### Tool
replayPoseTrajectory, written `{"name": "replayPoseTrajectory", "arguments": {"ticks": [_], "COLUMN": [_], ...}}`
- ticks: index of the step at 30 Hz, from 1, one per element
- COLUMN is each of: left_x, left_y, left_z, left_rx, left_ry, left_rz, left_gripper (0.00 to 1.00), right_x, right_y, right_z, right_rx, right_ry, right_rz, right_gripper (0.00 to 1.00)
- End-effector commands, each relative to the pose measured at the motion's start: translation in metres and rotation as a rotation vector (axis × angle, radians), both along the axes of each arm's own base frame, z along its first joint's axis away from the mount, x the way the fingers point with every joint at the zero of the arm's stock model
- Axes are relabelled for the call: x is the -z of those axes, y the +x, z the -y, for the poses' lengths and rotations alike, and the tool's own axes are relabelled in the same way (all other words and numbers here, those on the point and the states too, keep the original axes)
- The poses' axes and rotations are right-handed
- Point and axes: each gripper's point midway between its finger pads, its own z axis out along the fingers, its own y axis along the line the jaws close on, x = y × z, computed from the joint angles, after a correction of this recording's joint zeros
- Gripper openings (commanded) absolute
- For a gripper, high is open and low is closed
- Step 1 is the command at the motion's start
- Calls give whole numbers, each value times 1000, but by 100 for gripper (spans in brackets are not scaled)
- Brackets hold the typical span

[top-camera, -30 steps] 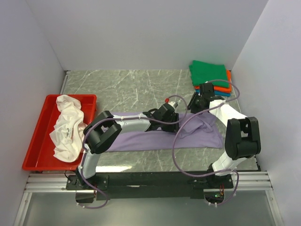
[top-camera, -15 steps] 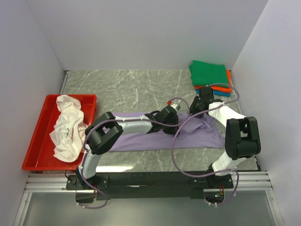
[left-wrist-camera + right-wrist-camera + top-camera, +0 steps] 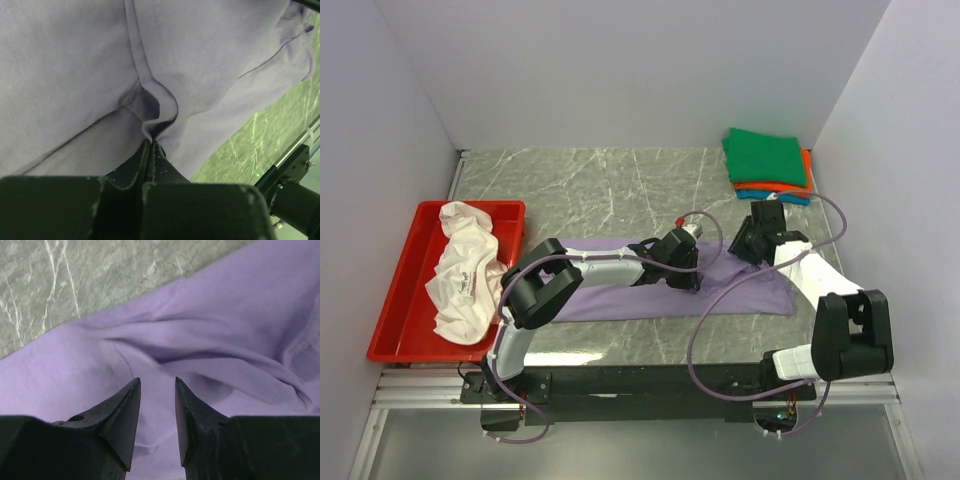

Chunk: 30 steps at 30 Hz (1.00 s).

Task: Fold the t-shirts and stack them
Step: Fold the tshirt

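A lavender t-shirt [image 3: 745, 295] lies spread across the middle of the table. My left gripper [image 3: 692, 282] is down on its centre. In the left wrist view the left gripper [image 3: 150, 143] is shut on a small raised pucker of the lavender t-shirt [image 3: 210, 50]. My right gripper [image 3: 745, 248] hovers over the shirt's far right edge. In the right wrist view the right gripper [image 3: 157, 385] is open above the lavender t-shirt [image 3: 225, 315], with nothing between its fingers. A white t-shirt [image 3: 465, 270] lies crumpled in a tray. Folded green [image 3: 765, 155], orange [image 3: 802, 187] and teal [image 3: 792, 198] t-shirts are stacked at the back right.
The red tray [image 3: 395, 300] sits at the left edge of the marble table [image 3: 580, 190]. White walls close in the left, back and right sides. The arms' rail runs along the near edge.
My left gripper has closed on the lavender cloth. My right gripper has drawn back to the right, and the shirt's right part still lies in folds.
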Motion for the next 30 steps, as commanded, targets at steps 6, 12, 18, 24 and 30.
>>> {"name": "replayPoseTrajectory", "arguments": {"ticks": [6,12,18,24,30], "left_x": [-25,-24,-20,-17,-15], "left_y": [-4,-7,-7,-9,-10], "left_z": [4,7,5,4,2], "left_rx": [12,12,2,0,-2], "left_ry": [-65,-87,-84,-84,-74], "left_rz": [33,20,12,-2,1], "left_gripper": [1,1,1,1,1], "right_x": [5,-18,-20,-3,10], "right_y": [-19,5,29,41,48], "right_z": [4,-15,-35,-54,-50], "right_rx": [21,-16,-38,-46,-13], "right_ry": [0,71,106,139,109], "right_rz": [10,66,56,8,-19], "right_gripper": [41,41,42,43,45]}}
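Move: From my right hand, the raised tip of the shirt's rumpled flap lies about 3 cm ahead, 5 cm to the left and 4 cm below. The hem my left hand pinches is some 10 cm left and 5 cm back from the right hand; the stack of folded shirts is roughly 20 cm ahead and 6 cm right. From my left hand, that flap tip is about 8 cm ahead and 5 cm right. My right hand first draws back a couple of centimetres while dipping over the purple cloth, then reverses, lifts slightly and sweeps about 5 cm forward and 5 cm left. It comes down some 3 cm over the flap's tip, fingers still half open, not closing. My left hand keeps its shut pinch on the hem, settling a centimetre or so lower and back. ##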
